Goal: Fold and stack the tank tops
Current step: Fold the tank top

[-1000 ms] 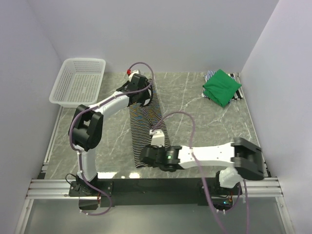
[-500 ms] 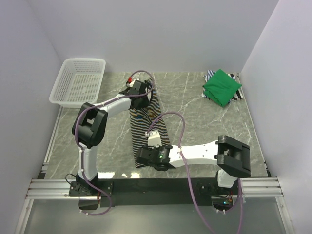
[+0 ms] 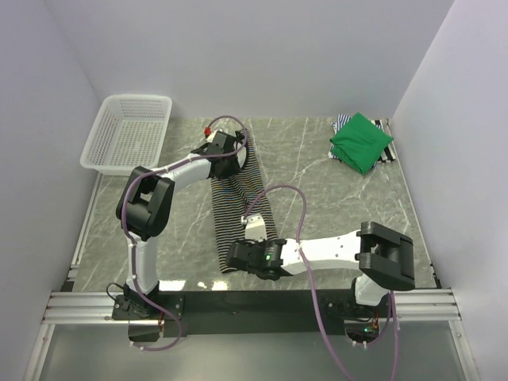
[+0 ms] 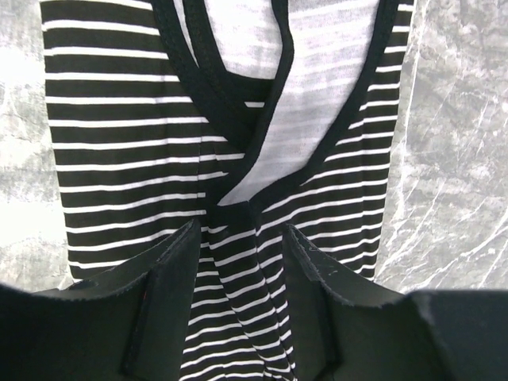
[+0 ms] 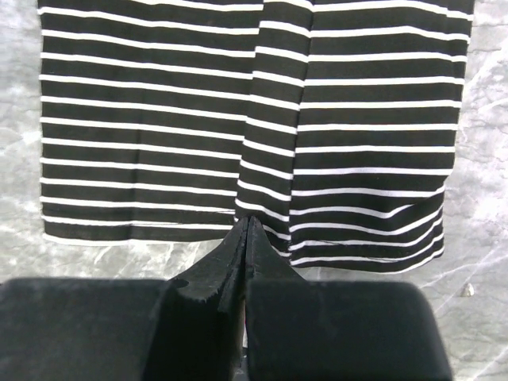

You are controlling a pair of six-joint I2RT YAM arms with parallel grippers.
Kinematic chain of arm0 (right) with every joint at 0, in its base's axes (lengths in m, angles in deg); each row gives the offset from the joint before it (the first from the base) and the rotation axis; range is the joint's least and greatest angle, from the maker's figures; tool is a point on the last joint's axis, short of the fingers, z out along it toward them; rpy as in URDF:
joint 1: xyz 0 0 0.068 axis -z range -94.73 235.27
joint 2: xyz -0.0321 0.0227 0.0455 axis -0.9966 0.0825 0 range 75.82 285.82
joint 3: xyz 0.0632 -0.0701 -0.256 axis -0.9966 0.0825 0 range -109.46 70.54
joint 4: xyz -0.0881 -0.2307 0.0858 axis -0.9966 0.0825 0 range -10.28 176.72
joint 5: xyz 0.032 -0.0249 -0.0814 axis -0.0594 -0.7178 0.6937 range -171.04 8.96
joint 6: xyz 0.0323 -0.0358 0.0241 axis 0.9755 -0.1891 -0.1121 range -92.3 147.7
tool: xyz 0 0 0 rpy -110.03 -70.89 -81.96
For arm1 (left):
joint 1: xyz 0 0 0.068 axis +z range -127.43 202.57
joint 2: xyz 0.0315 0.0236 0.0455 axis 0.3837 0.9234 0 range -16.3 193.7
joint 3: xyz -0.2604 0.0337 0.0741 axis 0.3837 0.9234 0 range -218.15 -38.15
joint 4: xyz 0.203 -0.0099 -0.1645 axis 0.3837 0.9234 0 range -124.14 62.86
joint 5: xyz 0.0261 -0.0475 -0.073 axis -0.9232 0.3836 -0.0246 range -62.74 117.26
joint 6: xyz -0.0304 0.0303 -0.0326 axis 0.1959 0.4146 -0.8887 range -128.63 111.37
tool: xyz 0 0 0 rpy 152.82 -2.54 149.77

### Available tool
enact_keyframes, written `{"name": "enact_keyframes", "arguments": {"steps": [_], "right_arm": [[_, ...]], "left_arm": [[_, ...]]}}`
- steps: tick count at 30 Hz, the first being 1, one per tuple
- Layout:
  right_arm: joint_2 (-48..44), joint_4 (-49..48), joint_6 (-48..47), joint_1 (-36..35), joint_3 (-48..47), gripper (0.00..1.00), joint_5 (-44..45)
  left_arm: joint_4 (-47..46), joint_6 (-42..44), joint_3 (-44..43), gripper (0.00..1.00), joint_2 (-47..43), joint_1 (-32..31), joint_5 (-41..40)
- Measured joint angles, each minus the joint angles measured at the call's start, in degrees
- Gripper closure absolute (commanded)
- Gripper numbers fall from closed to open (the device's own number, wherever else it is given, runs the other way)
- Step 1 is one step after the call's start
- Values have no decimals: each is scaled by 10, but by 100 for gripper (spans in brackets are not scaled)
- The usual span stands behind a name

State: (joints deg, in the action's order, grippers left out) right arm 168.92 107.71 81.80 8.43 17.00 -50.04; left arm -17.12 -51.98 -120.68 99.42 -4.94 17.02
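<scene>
The black-and-white striped tank top (image 3: 240, 198) lies stretched lengthwise on the table, straps at the far end. My left gripper (image 3: 232, 159) is over its strap end, open. In the left wrist view the left gripper (image 4: 242, 230) straddles a raised ridge of the striped tank top (image 4: 119, 143) just below the neckline. My right gripper (image 3: 235, 259) is at the near hem. The right wrist view shows the right gripper (image 5: 246, 223) shut, pinching a fold of the hem of the striped tank top (image 5: 143, 135). A folded green tank top (image 3: 361, 141) rests on the finely blue-and-white striped tank top (image 3: 341, 122) at the far right.
A white mesh basket (image 3: 131, 135) stands at the far left corner, overhanging the table edge. White walls close in the left, back and right sides. The arm bases and a metal rail (image 3: 238, 305) run along the near edge.
My right gripper has closed on the near hem and its arm has shifted slightly. The left gripper has moved a little over the strap end and widened slightly.
</scene>
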Motion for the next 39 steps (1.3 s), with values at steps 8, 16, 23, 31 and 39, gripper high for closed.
{"name": "enact_keyframes", "arguments": {"steps": [8,16,23,31,39], "right_arm": [[-13,-23,0,0,12,100,-16],[-15,-38,0,0,17,100,-30],[-33,-63,-6,0,35,100,-61],[-49,-74,-4,-3,53,98,-82],[-71,-26,-2,-4,33,61,-39]], "left_arm": [[-5,-9,0,71,2,0,8],[-9,-11,-10,99,20,0,11],[-7,-11,-30,99,35,5,11],[-5,-11,-54,99,41,17,12],[-12,-9,-54,99,41,18,17]]}}
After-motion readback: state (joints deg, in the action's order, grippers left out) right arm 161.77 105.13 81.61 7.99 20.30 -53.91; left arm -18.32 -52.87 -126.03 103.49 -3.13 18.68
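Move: The striped tank top lies folded lengthwise. The tip of its neckline is about 1 cm ahead of the left hand and 1 cm below its half-open fingers; the shoulder straps are some 13 cm ahead, and the hem's middle 31 cm back and 3 cm right. The right hand's shut fingers are already on the hem's middle, at the hand point; from there the neckline tip lies roughly 31 cm ahead and 3 cm left, the near table edge straight back about 7 cm. The tip of the neckline is pinched as the left fingers shut on it with a 1 cm dip, and then the left hand draws it forward about 3 cm, rising back. Meanwhile the right hand, shut at the hem, eases back some 2.5 cm towards the near table edge and a little left, tilting slightly, then opens part-way, lifting and starting forward again. ##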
